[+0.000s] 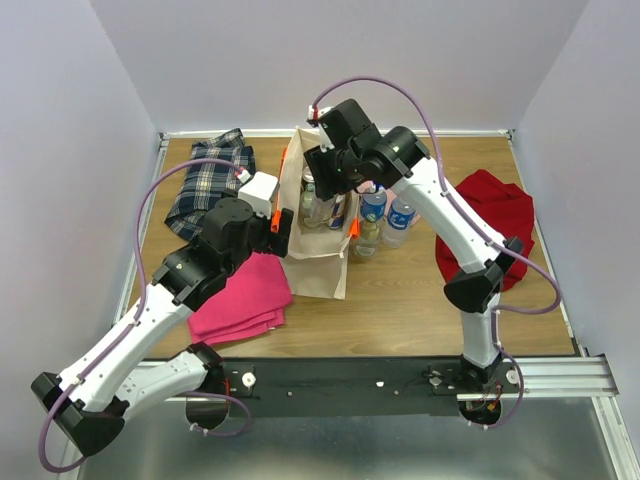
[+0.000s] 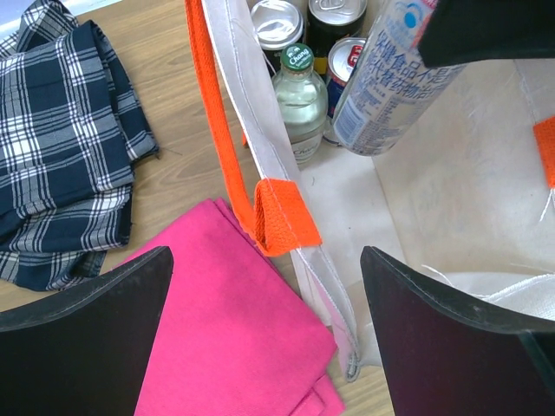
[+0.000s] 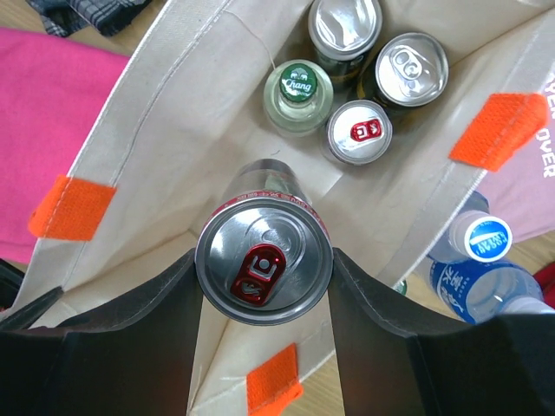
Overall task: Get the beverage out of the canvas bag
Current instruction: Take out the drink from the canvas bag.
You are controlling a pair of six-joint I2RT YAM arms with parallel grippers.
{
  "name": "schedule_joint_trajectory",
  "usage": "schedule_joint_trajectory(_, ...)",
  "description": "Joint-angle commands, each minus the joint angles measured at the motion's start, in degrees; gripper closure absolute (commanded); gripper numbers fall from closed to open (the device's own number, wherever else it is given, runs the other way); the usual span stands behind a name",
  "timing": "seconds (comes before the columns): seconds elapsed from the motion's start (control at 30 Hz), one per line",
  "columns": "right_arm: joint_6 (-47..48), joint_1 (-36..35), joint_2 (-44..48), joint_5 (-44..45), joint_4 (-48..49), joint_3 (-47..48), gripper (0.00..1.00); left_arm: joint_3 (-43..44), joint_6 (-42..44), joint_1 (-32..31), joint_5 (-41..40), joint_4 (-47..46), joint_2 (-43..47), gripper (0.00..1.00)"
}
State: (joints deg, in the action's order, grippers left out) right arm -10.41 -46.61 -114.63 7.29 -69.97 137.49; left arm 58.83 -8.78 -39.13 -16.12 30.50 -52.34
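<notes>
The beige canvas bag (image 1: 322, 268) with orange handles stands open mid-table. My right gripper (image 3: 263, 282) is shut on a silver can with a red tab (image 3: 263, 260) and holds it tilted over the bag's opening; the can also shows in the left wrist view (image 2: 390, 82). Inside the bag (image 3: 165, 113) stand a green-capped glass bottle (image 3: 298, 91) and three more cans (image 3: 359, 132). My left gripper (image 2: 264, 347) is open, its fingers on either side of the bag's left wall by an orange handle (image 2: 279, 217). In the top view it is at the bag's left rim (image 1: 283, 222).
A folded pink cloth (image 1: 245, 300) lies left of the bag under my left arm. A plaid cloth (image 1: 210, 180) lies at the back left and a red cloth (image 1: 495, 215) at the right. Two blue-capped water bottles (image 1: 388, 212) stand just right of the bag.
</notes>
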Motion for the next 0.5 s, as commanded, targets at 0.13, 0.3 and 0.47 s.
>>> schedule_joint_trajectory(0.13, 0.0, -0.8, 10.1, 5.3, 5.5, -3.6, 0.99, 3.4, 0.3, -0.3, -1.7, -0.4, -1.7, 0.01)
schedule_joint_trajectory(0.3, -0.6, -0.7, 13.5, 9.2, 7.4, -6.4, 0.99, 4.5, 0.3, -0.3, -0.9, -0.7, -2.8, 0.01)
schedule_joint_trajectory(0.47, -0.9, -0.7, 15.7, 10.7, 7.6, -6.4, 0.99, 4.8, -0.4, -0.3, -0.4, -1.2, -3.3, 0.01)
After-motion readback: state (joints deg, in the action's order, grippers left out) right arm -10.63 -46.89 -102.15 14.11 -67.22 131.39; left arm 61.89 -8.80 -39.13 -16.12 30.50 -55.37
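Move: The right hand already holds a can just above the bag's mouth. The nearest water bottle standing outside the bag lies about 11 cm to its right, 3 cm ahead and 17 cm lower. A second water bottle is some 17 cm right and 1 cm ahead, and the glass bottle outside is about 11 cm right and 2 cm back. From the left hand, the nearest water bottle is roughly 19 cm right and 10 cm ahead. The right hand keeps its grip on the can, rising about 7 cm and shifting 4 cm right. ##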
